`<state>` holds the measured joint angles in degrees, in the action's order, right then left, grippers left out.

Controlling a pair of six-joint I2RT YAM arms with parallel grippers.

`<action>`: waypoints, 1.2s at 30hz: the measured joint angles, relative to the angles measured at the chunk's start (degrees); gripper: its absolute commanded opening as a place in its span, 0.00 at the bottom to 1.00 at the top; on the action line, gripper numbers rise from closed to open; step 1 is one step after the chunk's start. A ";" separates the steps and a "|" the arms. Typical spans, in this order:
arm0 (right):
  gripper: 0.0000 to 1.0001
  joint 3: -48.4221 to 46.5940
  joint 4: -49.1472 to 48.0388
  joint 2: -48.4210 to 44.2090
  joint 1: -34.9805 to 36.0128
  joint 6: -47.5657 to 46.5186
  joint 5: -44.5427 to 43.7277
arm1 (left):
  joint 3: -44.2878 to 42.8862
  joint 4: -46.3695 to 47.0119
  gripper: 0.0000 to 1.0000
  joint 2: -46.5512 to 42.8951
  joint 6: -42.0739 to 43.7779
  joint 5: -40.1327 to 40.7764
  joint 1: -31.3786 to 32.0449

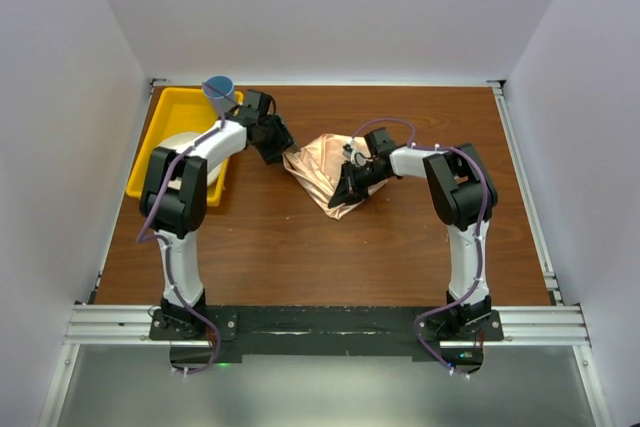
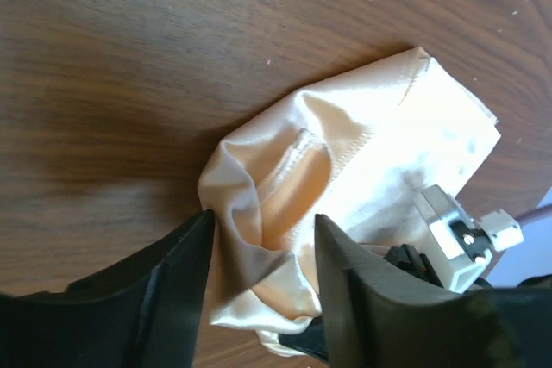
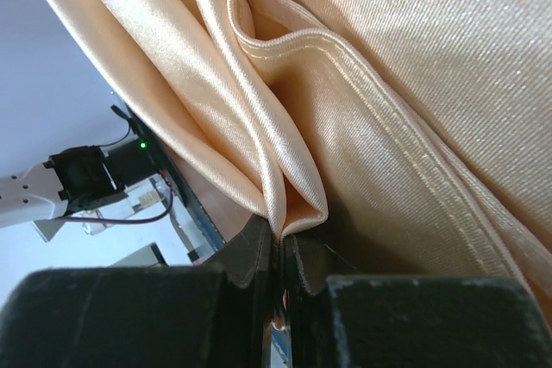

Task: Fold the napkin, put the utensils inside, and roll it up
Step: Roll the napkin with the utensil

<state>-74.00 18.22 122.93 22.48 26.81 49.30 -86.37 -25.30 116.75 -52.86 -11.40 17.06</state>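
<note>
The peach-orange napkin (image 1: 322, 172) lies bunched in the middle of the table, between my two arms. My left gripper (image 1: 283, 154) is at the cloth's left corner. In the left wrist view it (image 2: 263, 239) stands open, and a loose fold of the napkin (image 2: 379, 152) sits in the gap between its black fingers (image 2: 172, 290). My right gripper (image 1: 345, 193) is at the cloth's near right edge. In the right wrist view it (image 3: 280, 234) is shut on a pinched fold of the napkin (image 3: 388, 84), which drapes over most of that view. The utensils are out of view.
A yellow tray (image 1: 165, 117) stands at the back left with a white plate (image 1: 190, 144) in it. A blue cup (image 1: 218, 87) sits at the tray's far right corner. White walls enclose the wooden table (image 1: 330, 247) at the back and sides.
</note>
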 measured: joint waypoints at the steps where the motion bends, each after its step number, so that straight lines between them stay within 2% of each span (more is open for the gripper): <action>1: 0.06 -0.26 0.28 0.17 0.00 0.00 0.09 | 0.59 -0.07 0.68 -1.11 1.46 0.33 -0.02; 3: 0.06 -0.63 0.63 0.48 0.00 0.00 0.42 | 0.79 -0.66 0.79 -2.97 3.23 1.36 -0.04; 9: 0.09 -1.42 1.62 0.92 0.00 -0.28 0.59 | 0.76 -6.27 1.00 -8.94 3.34 6.80 1.95; 15: 0.11 -3.04 4.11 1.49 0.13 -1.77 0.28 | -0.48 -11.43 1.00 -8.24 -5.51 8.48 9.18; 17: 0.11 -3.26 4.48 1.60 0.13 -2.08 0.26 | -4.92 -16.02 1.00 -4.90 -8.63 9.44 10.80; 20: 0.11 -3.26 4.48 1.60 0.17 -2.38 0.28 | -16.13 -23.50 1.00 3.15 -12.72 12.35 11.67; 23: 0.11 -3.28 4.48 1.60 0.17 -2.45 0.28 | -22.01 -26.95 0.95 8.37 -15.28 14.49 11.91; 30: 0.11 -3.37 4.55 1.62 0.20 -3.06 0.33 | -22.95 -33.77 0.92 11.74 -19.26 16.83 12.83; 36: 0.11 -3.41 4.57 1.64 0.20 -3.08 0.35 | -24.09 -36.13 0.97 11.65 -19.56 19.80 14.51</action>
<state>-77.41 22.79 124.57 22.68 23.73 49.65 -110.45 -61.43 128.40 -72.42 8.40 31.57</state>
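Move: The loosely rolled left end of the napkin, which my left hand goes for, lies about 6 cm back, 5 cm right and 4 cm below that half-open hand. The napkin's near edge, pinched in my right fingers, is some 12 cm back and 14 cm right of my left hand; the yellow tray's middle is about 23 cm left and 2 cm ahead of it. From my right hand, the rolled left end lies roughly 7 cm ahead and 9 cm left, about 1 cm higher. My left hand lifts clear about 5 cm as its fingers spread from half open to fully open, then swings back and to the right over the napkin and sinks some 6 cm, turning by nearly 30 degrees to point more steeply down, so the open fingers come astride the rolled left end. My right hand stays put, still pinching the near edge. ##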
